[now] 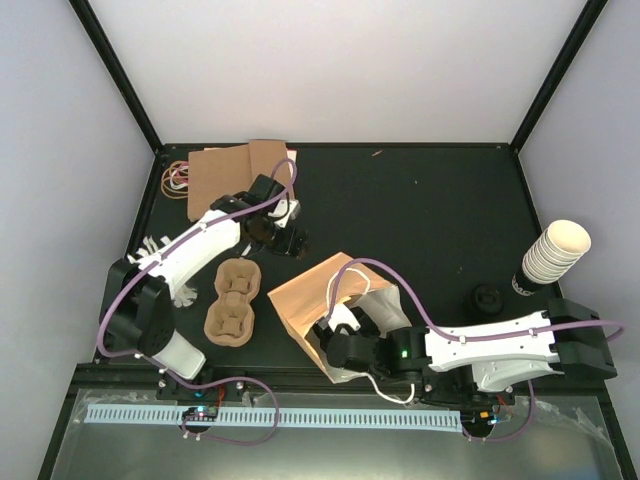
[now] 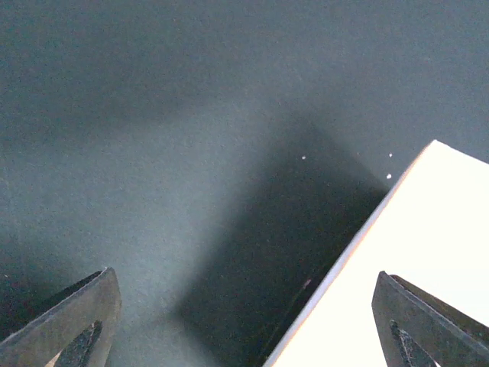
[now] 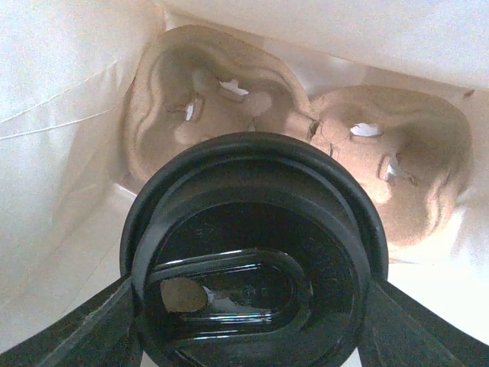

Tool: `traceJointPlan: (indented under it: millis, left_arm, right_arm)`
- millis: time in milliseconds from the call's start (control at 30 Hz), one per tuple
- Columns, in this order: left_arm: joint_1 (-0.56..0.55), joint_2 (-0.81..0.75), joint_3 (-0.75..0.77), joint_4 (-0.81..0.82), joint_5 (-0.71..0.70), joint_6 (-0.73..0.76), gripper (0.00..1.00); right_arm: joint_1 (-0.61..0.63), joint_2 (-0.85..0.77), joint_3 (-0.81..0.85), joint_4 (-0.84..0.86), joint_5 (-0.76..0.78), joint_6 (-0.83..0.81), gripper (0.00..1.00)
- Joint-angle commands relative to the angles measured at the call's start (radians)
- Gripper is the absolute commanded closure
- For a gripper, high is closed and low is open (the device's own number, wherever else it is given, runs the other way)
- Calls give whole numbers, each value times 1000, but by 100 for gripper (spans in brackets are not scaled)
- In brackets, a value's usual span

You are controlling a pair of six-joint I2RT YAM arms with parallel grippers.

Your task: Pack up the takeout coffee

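Note:
One takeout coffee [image 3: 248, 260], a dark cup with a round black lid, fills the right wrist view. My right gripper [image 3: 248, 325] is shut on it, a finger on each side. It hangs inside the brown paper bag [image 1: 305, 295], above a brown pulp tray [image 3: 382, 153] at the bag's bottom. Another black-lidded coffee [image 1: 488, 298] stands on the table at the right. My left gripper [image 1: 288, 240] is open over the dark table behind the bag, with nothing between its fingers [image 2: 69, 321]. A bright pale edge [image 2: 428, 245] shows beside it.
A second pulp tray [image 1: 232, 300] lies on the table by the left arm. Flat brown bags [image 1: 235, 170] and rubber bands [image 1: 178, 178] lie at the back left. A stack of cream lidless cups [image 1: 553, 255] leans at the right edge.

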Motion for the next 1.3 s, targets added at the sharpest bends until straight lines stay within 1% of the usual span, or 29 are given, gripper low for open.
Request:
traceJointPlan:
  millis: [0,133,300,400,467,633,667,767,800,933,1000,1167,1267]
  left_arm:
    - [-1,-22,24,-41,77,6,8]
    - [-3,-120,-26,-37,85,-36,8]
    - [3,-300,-103,-97,-19,-153,7]
    - [5,-409,-143,-155,-36,-209,11]
    - [5,-453,-168,-197,-13,-237,21]
    - [5,-536,-229,-322,-26,-297,53]
    - [5,-557,-246,-332,-29,-311,64]
    - [5,-605,-308,-342,-20,-335,90]
    - [5,-610,-335,-329,-2,-339,97]
    - [0,-594,-466,-192,109,-369,98]
    - [-11,-582,-493,-116,109,-391,98]
    - [-30,-530,-518,-8,96,-408,98]
    - [-58,-470,-522,49,93,-413,99]
  right_arm:
    - [5,20,14,-16,77,52,46]
    - [-4,-15,-11,24,80,46,45]
    - [-20,14,28,-7,103,48,46]
    - [-21,32,46,-18,104,58,46]
    - [-23,42,52,-20,100,62,46]
    - [-23,52,63,-23,96,63,46]
    - [-22,52,63,-23,96,63,46]
    - [-23,54,67,-26,93,63,46]
    - [-22,55,69,-27,92,63,46]
    - [-23,57,72,-18,77,50,46]
    - [-23,59,78,-22,75,43,46]
    - [-22,50,88,-28,59,33,46]
    - [-18,45,95,-27,42,32,46]
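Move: The paper bag's middle lies about 15 cm back, 10 cm right and 6 cm below the open left hand. The loose cup carrier is some 13 cm back, 12 cm left and 11 cm below it; the white straw is 2 cm ahead, 7 cm left and 12 cm below. The right hand holds a black cup inside the bag; the carrier in there sits about 7 cm ahead of it, 5 cm left and 4 cm below. The left hand heads for the bag's left side, coming back about 15 cm and some 6 cm to the left towards the gap between the bag and the loose carrier. It first lifts about 6 cm, then sinks below its starting height, its fingers shutting fully on the way and its wrist turning some 20 degrees. The right hand keeps its hold on the cup, easing just over 1 cm forward. ##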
